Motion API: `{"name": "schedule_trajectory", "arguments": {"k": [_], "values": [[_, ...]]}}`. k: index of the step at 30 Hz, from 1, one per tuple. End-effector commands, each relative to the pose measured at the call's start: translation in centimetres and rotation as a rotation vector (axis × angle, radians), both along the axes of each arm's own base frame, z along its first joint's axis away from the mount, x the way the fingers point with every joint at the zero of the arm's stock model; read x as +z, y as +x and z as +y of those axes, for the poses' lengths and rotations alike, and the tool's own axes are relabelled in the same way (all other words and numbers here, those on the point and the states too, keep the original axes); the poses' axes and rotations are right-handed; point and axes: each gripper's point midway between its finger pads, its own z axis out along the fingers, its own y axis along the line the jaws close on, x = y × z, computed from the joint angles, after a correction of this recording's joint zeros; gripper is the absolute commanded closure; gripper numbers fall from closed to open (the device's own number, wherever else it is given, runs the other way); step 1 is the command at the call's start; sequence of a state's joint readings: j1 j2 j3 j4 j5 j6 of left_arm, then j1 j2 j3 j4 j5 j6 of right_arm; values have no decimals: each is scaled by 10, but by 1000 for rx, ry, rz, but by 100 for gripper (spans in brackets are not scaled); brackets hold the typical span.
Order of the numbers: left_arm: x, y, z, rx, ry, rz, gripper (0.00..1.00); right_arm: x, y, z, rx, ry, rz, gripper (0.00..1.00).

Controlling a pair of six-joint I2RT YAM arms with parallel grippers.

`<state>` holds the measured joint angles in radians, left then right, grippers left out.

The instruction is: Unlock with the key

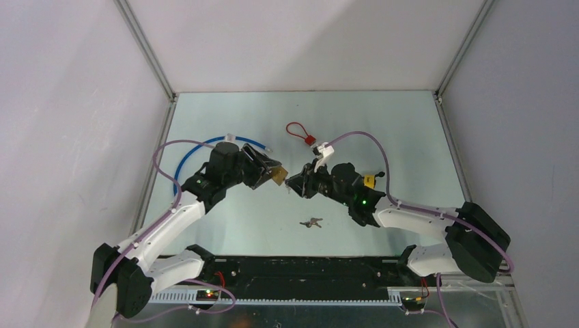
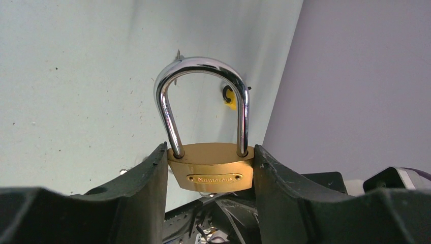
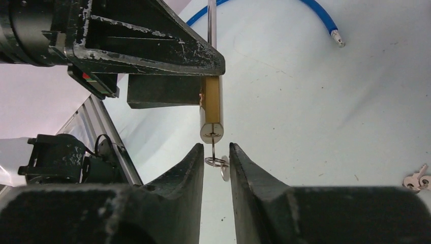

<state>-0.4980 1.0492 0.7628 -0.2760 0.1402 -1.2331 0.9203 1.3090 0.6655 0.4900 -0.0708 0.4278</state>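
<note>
A brass padlock (image 2: 211, 170) with a chrome shackle (image 2: 203, 66) hangs above the table, and my left gripper (image 2: 211, 150) is shut on its body from both sides. From above, the padlock (image 1: 278, 175) sits between the two arms. In the right wrist view the padlock (image 3: 211, 109) is seen edge-on, with a key (image 3: 213, 151) standing in its bottom keyhole. A key ring (image 3: 216, 161) with a second key hangs from it. My right gripper (image 3: 216, 150) straddles the key and ring. Its jaws are narrow, with a gap showing on each side of the key.
A loose bunch of keys (image 1: 311, 222) lies on the table near the front. A red cable lock (image 1: 299, 133) lies farther back. A blue cable (image 1: 198, 150) curves behind the left arm. A yellow part (image 1: 369, 180) sits by the right wrist.
</note>
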Motion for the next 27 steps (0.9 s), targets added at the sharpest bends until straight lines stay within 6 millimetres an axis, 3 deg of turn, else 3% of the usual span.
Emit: {"name": "schedule_trajectory", "arguments": {"k": [1,10,14,20,27], "values": [[53,10,-10,-9,-106,-116,100,21,9,8,-20,25,-55,74],[55,9,-9,-1,-117,-113,100,14,7,16,-11,11,-39,85],[54,5,-9,2,-127,-107,100,15,9,19,-15,15,-39,100],[56,-3,-14,-11,-146,-103,100,31,12,22,-17,70,-44,100],[81,-11,-13,-30,-194,-181,100,43,5,25,66,270,245,100]]}}
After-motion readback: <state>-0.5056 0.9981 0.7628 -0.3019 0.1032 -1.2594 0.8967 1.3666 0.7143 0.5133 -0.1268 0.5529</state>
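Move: The key already sits in the padlock's keyhole, about 1 cm ahead and 1 cm left of the right hand, level with it. The padlock body is some 2 cm ahead and 4 cm left. Some 18 cm lower, the silver keys lie about 7 cm ahead and 9 cm right, the blue cable's end 17 cm ahead and 7 cm left. From the left hand, still gripping the padlock, the key is about 2 cm back and 3 cm right. Close the right fingers from part open to shut on the key's head at the keyhole, easing the hand about 1.5 cm left towards the padlock as they shut. Keep the left grip on the padlock body throughout; then raise both hands together by roughly 1 to 1.5 cm, beginning a slight roll and downward tip of the right wrist. ##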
